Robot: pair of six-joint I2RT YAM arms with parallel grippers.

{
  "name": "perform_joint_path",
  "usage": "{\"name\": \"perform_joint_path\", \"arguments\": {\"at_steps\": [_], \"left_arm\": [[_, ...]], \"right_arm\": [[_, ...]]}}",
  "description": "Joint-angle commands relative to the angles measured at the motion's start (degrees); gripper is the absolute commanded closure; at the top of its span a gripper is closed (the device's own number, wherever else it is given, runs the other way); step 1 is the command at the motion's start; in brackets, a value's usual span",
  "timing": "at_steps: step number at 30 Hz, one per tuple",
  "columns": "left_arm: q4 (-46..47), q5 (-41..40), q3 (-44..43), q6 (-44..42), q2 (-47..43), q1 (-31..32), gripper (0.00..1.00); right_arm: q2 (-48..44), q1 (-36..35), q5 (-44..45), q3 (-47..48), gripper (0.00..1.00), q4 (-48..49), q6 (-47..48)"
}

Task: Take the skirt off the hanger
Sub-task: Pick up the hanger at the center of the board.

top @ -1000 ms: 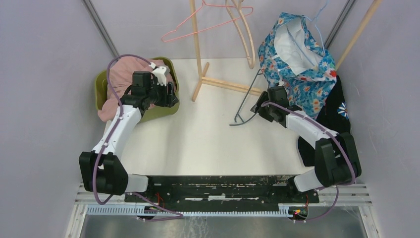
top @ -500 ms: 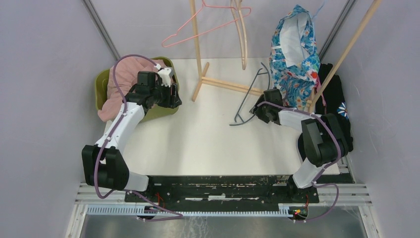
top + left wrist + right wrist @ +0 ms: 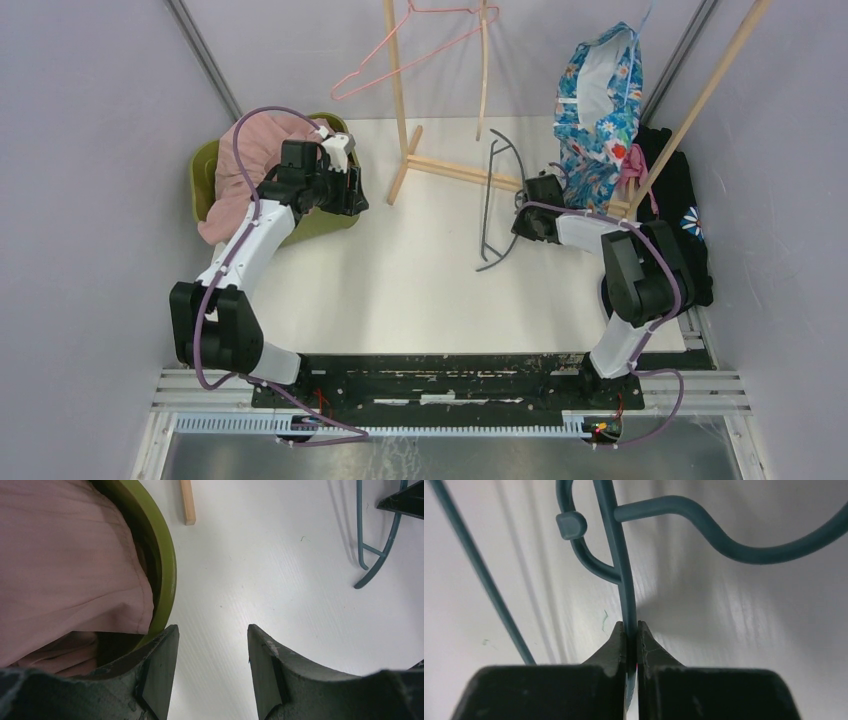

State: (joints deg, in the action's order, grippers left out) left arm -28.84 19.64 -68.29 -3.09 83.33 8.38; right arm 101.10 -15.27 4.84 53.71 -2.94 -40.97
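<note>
A bare teal hanger lies flat on the white table, right of centre. My right gripper is shut on one of its thin bars, pinched between the fingertips in the right wrist view. A blue floral skirt hangs at the back right, apart from both grippers. A pink garment fills the green basket at the left. My left gripper hovers open beside the basket's rim, over bare table, with nothing between its fingers.
A wooden rack stands at the back centre with a pink wire hanger and a wooden hanger on it. A black garment lies at the right edge beside a slanted wooden pole.
My right gripper has shut on the teal hanger, which has turned a little but still lies flat. The floral skirt has swung and narrowed. The left arm has barely shifted.
</note>
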Motion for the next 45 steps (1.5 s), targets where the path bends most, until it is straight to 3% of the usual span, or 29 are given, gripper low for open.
{"name": "perform_joint_path", "arguments": {"at_steps": [1,6,14,18,23,26,33,37,38,41,45], "left_arm": [[2.11,-0.39,-2.55,-2.39,-0.35,-0.21,0.4],[2.25,0.1,-2.96,-1.65,-1.1,-0.26,0.4],[3.93,3.67,-2.15,1.5,-3.34,-0.21,0.4],[4.47,4.42,-0.73,2.16,-4.99,-0.05,0.41],[4.54,4.62,0.79,2.46,-7.1,0.04,0.41],[4.52,4.82,1.43,2.58,-7.86,0.08,0.41],[4.34,4.58,2.19,2.18,-9.28,0.15,0.41],[4.28,4.76,2.28,2.04,-9.41,0.19,0.41],[4.31,4.79,2.32,1.97,-9.41,0.2,0.41],[4.28,4.63,2.59,1.71,-9.66,0.15,0.41],[4.38,4.77,3.48,1.68,-9.68,0.53,0.41]], "right_arm": [[-4.91,-2.75,8.06,5.88,0.99,-12.26,10.98],[-10.85,-8.71,21.5,11.15,0.99,-28.24,19.99],[-17.6,-17.09,38.07,13.0,0.99,-44.45,20.44],[-19.68,-24.38,46.24,12.3,0.99,-50.7,20.53],[-19.81,-32.9,58.41,18.21,0.99,-59.14,24.14],[-20.2,-33.55,62.3,24.57,0.99,-59.56,29.39],[-19.86,-36.7,66.43,35.42,0.99,-50.21,45.01],[-17.9,-42.23,67.08,33.74,0.99,-41.49,55.17],[-16.65,-43.32,66.64,32.94,0.99,-42.32,53.28],[-13.75,-43.92,60.13,31.59,0.99,-53.83,36.21],[-13.74,-44.65,53.0,22.22,0.99,-55.46,23.93]]}}
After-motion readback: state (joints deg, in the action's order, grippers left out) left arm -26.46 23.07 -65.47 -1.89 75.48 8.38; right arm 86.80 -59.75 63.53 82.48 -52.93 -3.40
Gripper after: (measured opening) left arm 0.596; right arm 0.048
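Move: The grey-green hanger is already pinched in the right gripper beside its hook, its middle about 4 cm ahead and 4 cm left, near board level. The rack's wooden crossbeam lies some 9 cm straight ahead of the right hand, and the flowered skirt hangs about 12 cm ahead, 14 cm to the right and 25 cm higher. From the left gripper the hanger lies roughly 33 cm right, 6 cm ahead and 15 cm lower. Keep the right fingers shut on the hanger and lift it off the board, first up and back away from the crossbeam, then steeply up to about 30 cm, rolling the hand's left side down some 70 degrees and turning it counter-clockwise. Finish by swinging left and sinking a little. Let the empty left gripper rise slightly, still open. ##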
